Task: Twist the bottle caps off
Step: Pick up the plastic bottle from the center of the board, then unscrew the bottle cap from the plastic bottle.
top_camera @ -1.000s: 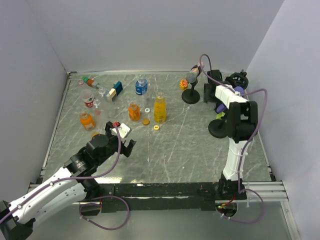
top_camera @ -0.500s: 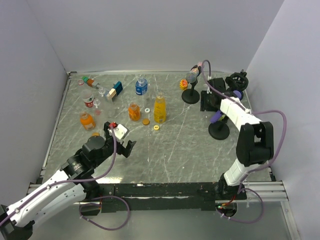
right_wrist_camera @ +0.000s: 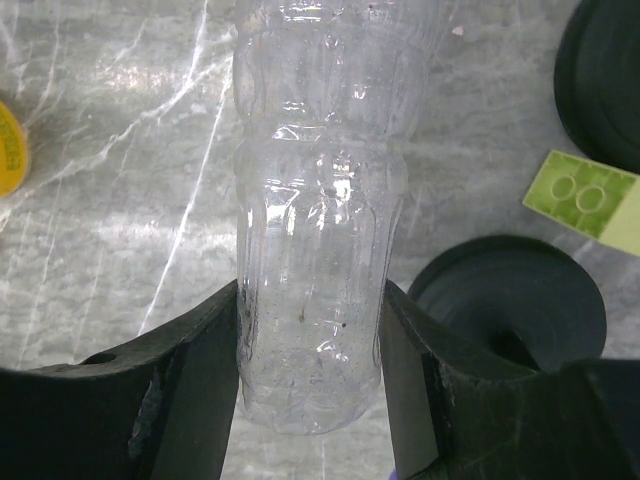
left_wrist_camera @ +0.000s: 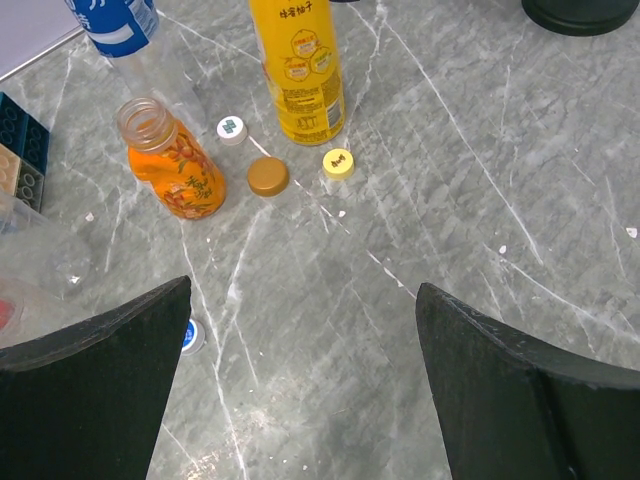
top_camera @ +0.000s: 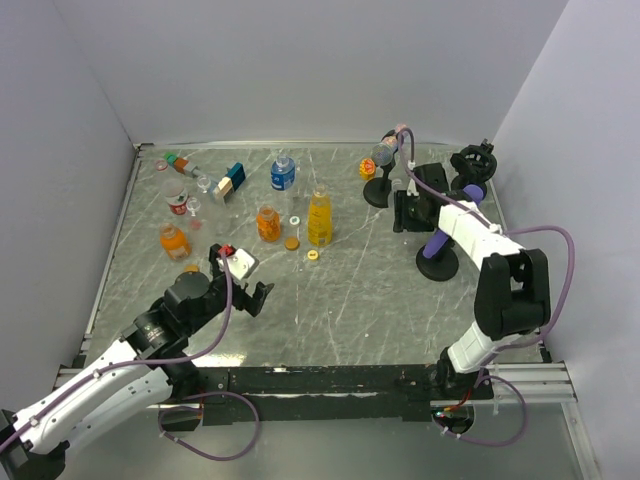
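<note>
My right gripper is shut on the lower body of a clear empty bottle, which points away from the camera above the table. From above, that bottle is tilted at the back right, with my right gripper in front of it. My left gripper hangs open over bare table, holding nothing; from above it is front left. Ahead of it stand an uncapped squat orange bottle, a tall yellow bottle and a blue-labelled bottle. Loose white, orange, yellow and blue caps lie nearby.
Black round stand bases sit close to the right gripper, with a green block between them. Toy blocks, a clear bottle with a red label and another orange bottle crowd the back left. White walls enclose three sides.
The right arm has risen slightly and swung its gripper left while the clear bottle moved with it. The left arm drew back slightly, then held still.
</note>
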You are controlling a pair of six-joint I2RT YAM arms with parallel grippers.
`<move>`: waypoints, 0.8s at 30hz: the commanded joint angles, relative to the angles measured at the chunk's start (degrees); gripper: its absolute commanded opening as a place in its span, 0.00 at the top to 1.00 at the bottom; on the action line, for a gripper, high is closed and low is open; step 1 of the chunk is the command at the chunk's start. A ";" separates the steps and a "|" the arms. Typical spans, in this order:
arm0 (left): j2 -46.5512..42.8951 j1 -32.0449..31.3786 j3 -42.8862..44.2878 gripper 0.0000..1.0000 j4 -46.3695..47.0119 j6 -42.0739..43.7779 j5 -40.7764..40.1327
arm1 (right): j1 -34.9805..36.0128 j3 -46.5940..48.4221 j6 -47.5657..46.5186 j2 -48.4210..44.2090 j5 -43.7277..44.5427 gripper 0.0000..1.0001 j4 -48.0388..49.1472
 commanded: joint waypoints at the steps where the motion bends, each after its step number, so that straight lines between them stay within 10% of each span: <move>1: -1.08 0.23 2.05 0.03 1.77 -1.33 0.00 | 1.29 3.27 -0.20 1.31 0.06 0.76 0.31; 10: -1.61 0.15 2.31 0.03 3.17 -2.74 1.66 | 3.75 -3.31 -1.52 -7.47 -1.34 0.76 -0.65; 24: 0.67 0.32 1.87 0.03 22.06 -35.42 13.70 | 5.95 -18.61 -11.26 -30.31 -11.62 0.76 -5.83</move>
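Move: The clear bottle is already in the right hand, its middle about 5 cm ahead of the fingers, 2 cm left and a little above; the open board it is taken towards lies some 17 cm back, 17 cm left and 10 cm down. From the right hand, the near black stand's base is about 7 cm back and 5 cm right, the yellow bottle level and 27 cm left. From the left hand, the clear bottle is roughly 22 cm ahead and 42 cm right, the yellow bottle 16 cm ahead and 17 cm right. Keeping its grip on the clear bottle, the right hand first edges a couple of centimetres left, then draws back about 10 cm at growing speed past the left side of the near black stand, rising slightly and turning some 15 degrees counter-clockwise. After a short wait the empty left hand, fingers still wide open, lifts about 6 cm and shifts some 4 cm right, rolling its left side down by nearly 30 degrees so that its fingers come up to about level. ##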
